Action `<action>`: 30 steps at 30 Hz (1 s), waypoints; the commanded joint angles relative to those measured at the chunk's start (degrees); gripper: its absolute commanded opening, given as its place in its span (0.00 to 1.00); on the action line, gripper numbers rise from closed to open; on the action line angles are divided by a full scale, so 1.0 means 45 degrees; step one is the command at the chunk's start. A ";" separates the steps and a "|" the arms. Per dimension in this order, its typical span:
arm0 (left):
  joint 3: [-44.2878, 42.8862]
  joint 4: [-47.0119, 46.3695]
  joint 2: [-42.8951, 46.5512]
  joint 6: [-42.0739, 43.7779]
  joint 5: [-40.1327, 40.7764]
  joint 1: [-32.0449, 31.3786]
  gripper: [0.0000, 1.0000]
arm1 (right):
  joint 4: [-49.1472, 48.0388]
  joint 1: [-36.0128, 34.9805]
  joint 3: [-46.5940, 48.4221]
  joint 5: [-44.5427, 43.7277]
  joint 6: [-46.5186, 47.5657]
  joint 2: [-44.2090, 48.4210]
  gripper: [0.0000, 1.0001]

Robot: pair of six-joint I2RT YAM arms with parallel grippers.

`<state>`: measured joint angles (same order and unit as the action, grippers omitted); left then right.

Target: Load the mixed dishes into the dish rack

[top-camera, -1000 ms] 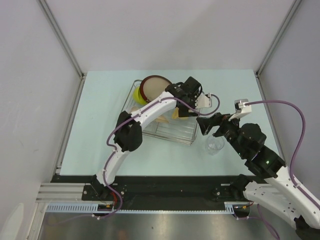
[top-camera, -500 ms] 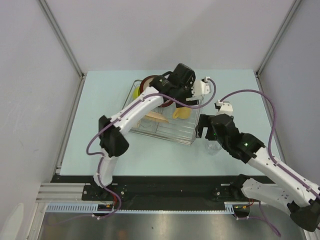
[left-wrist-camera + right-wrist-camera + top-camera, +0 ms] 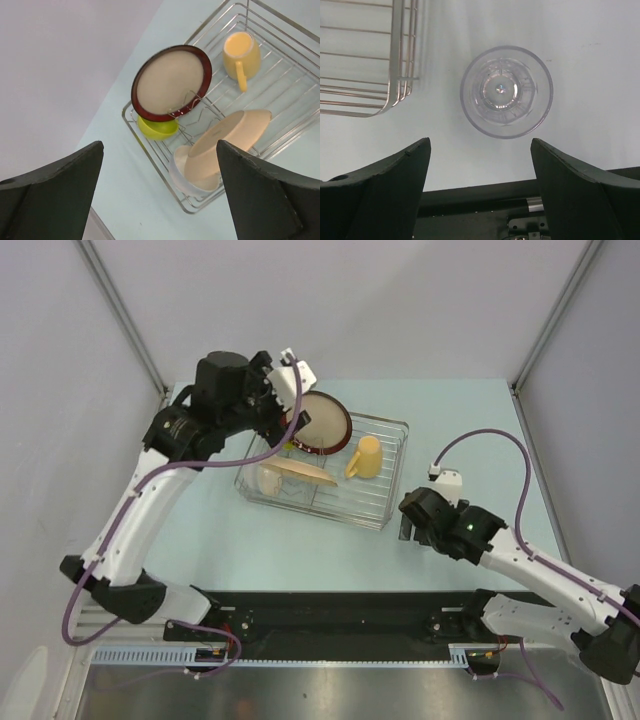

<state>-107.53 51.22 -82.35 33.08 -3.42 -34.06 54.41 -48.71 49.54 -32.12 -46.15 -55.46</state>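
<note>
The dish rack [image 3: 375, 502] is a silver wire basket in mid-table. In it a dark-red-rimmed plate [image 3: 171, 82] stands on edge, with a lime-green bowl [image 3: 157, 127] under it. A pale yellow mug [image 3: 241, 52] lies toward the rack's right end. A beige plate [image 3: 230, 142] leans on a white bowl [image 3: 180, 175]. My left gripper [image 3: 285, 400] hangs high over the rack's left end, open and empty [image 3: 159, 150]. The clear glass [image 3: 506, 91] stands upright on the table beside the rack's corner [image 3: 395, 95]. My right gripper [image 3: 480, 142] hovers above it, open, fingertips short of the glass. The top view hides the glass under that wrist [image 3: 432, 515].
The pale blue table [image 3: 200, 530] ends at a black rail [image 3: 470, 195] along its near side, just behind my right fingers. Grey walls with metal posts [image 3: 125, 320] close in the left, back and right.
My left arm has swung up and away to the left from the rack's right end, where the mug now shows uncovered. The right arm has drawn nearer and now covers the glass in the top view.
</note>
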 commanded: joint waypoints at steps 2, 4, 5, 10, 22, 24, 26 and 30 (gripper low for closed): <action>0.1588 0.0121 0.1364 -0.1042 -0.0646 0.0479 1.00 | -0.0255 -0.0211 -0.0266 -0.0499 -0.0545 -0.0721 0.85; 0.1921 0.0160 0.1735 -0.1101 -0.0743 0.0694 1.00 | -0.0450 -0.0192 -0.0286 -0.0499 -0.0467 -0.0936 0.84; 0.1980 0.0199 0.1814 -0.1121 -0.0821 0.0753 1.00 | -0.0548 -0.0192 -0.0305 -0.0577 -0.0370 -0.0995 0.83; 0.2098 0.0219 0.1893 -0.1277 -0.1037 0.0851 1.00 | -0.1425 -0.0036 -0.0306 -0.0753 0.0567 -0.1911 0.80; 0.2800 -0.0133 0.2010 -0.1258 -0.1037 0.1046 1.00 | -0.2618 0.0492 -0.0579 0.0417 0.1643 -0.3182 0.63; 0.2859 -0.0152 0.2049 -0.1219 -0.0959 0.1066 1.00 | -0.2697 0.0492 -0.0754 0.0555 0.1449 -0.3280 0.55; 0.2859 -0.0133 0.2049 -0.1180 -0.0939 0.1085 1.00 | -0.2717 0.0492 -0.0852 0.0731 0.1369 -0.3378 0.53; 0.2801 -0.0152 0.2068 -0.1160 -0.0939 0.1144 1.00 | -0.2619 0.0512 -0.1008 0.0751 0.1330 -0.3282 0.51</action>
<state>-94.65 52.38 -75.09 28.47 -6.76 -29.56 43.83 -46.59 45.69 -29.04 -39.00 -70.65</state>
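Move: The clear glass stands upright some 4 cm ahead of the open right hand and 2 cm to its right, its middle about 8 cm below. The dish rack's near right corner is roughly level with the glass and 9 cm to the hand's left; the yellow mug in the rack lies about 21 cm ahead and 13 cm left. From the left hand, high over the rack, the glass is about 33 cm right, 10 cm back and 33 cm below. The right hand sinks about 6.5 cm to the glass's near left rim, drifting slightly forward and left while its wrist rolls left side down and tips the fingers some 10 degrees steeper, and the fingers close from nearly wide to about half open, one outside the left wall and the other over or inside the mouth, with no grip on the wall yet. The empty left hand, still wide open above the rack, eases about 5 cm down and a little left and back, its fingers tipping slightly down. ##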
